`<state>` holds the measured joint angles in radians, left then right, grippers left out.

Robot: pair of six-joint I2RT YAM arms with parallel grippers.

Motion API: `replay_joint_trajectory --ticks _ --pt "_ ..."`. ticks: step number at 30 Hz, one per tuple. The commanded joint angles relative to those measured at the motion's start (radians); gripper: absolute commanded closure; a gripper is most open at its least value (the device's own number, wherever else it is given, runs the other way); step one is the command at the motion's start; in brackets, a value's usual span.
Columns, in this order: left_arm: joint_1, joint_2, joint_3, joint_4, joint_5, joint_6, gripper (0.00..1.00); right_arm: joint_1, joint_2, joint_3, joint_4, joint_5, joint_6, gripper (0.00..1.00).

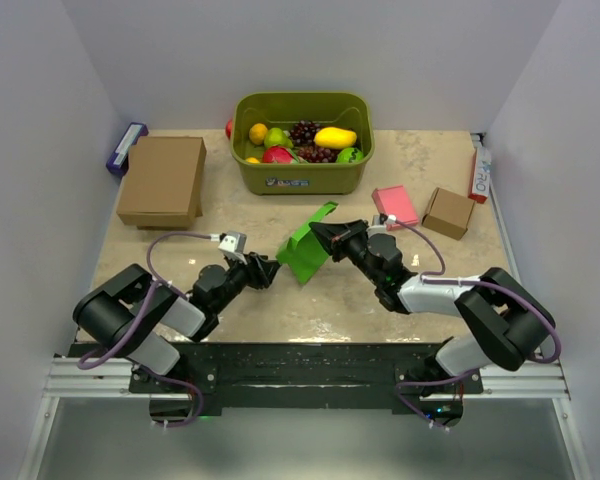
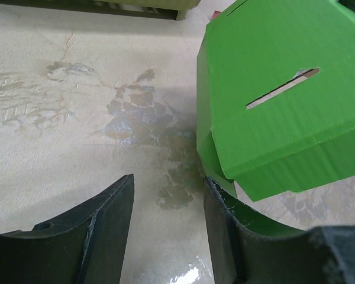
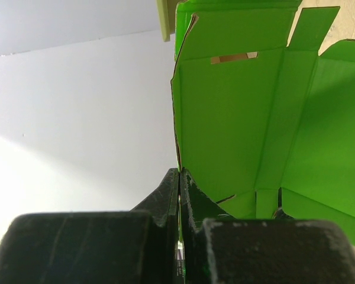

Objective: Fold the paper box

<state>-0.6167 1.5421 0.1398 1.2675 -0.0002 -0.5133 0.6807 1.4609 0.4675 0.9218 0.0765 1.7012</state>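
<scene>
The bright green paper box (image 1: 308, 246) is a creased sheet with flaps, held tilted above the table's middle. My right gripper (image 1: 317, 232) is shut on its edge; in the right wrist view the fingers (image 3: 179, 177) pinch the sheet's (image 3: 236, 112) left edge, with a slot near its top. My left gripper (image 1: 273, 270) is open just left of the box's lower corner. In the left wrist view its jaws (image 2: 167, 186) stand apart over bare table, and the box (image 2: 278, 100) with its slot hangs over the right finger, whether touching it I cannot tell.
An olive bin (image 1: 302, 140) of toy fruit stands at the back. A brown cardboard box (image 1: 163, 180) lies back left with a purple item (image 1: 126, 147) beside it. A pink flat box (image 1: 395, 206), a small brown box (image 1: 448, 212) and a white-red item (image 1: 479, 170) lie to the right.
</scene>
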Motion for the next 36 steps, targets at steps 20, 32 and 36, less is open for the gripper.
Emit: replay_joint_trajectory --ticks 20,32,36 --pt "0.060 0.010 0.032 0.228 0.138 -0.008 0.49 0.008 -0.053 0.045 -0.086 0.031 -0.052 1.00" --pt "-0.113 -0.266 0.069 -0.227 -0.113 0.294 0.21 0.019 -0.091 0.118 -0.302 0.177 -0.121 1.00" --pt "-0.147 -0.278 0.112 -0.313 -0.214 0.280 0.16 0.023 -0.060 0.131 -0.299 0.175 -0.115 1.00"
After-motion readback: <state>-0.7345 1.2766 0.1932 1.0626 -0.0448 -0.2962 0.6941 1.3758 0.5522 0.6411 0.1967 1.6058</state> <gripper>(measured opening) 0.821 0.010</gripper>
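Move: The green paper box hangs from the right gripper's shut tips. Its middle is about 6 cm right of the left hand, 3 cm ahead and 5 cm higher; from the right hand it is some 7 cm below, 2 cm left and 1 cm back. The pink box lies 26 cm right of the left hand and 15 cm ahead, the fruit tub 27 cm ahead and 5 cm right. Keep the left gripper low at the paper box's near left side, its right finger close against the lower edge, then raise it about 5 cm with a small shift right and back, tipping the fingers up some 15 degrees and spreading them from half to mostly open. Keep the right gripper pinched on the upper edge, rolling it right-side up about 10 degrees as it eases slightly forward and right. ##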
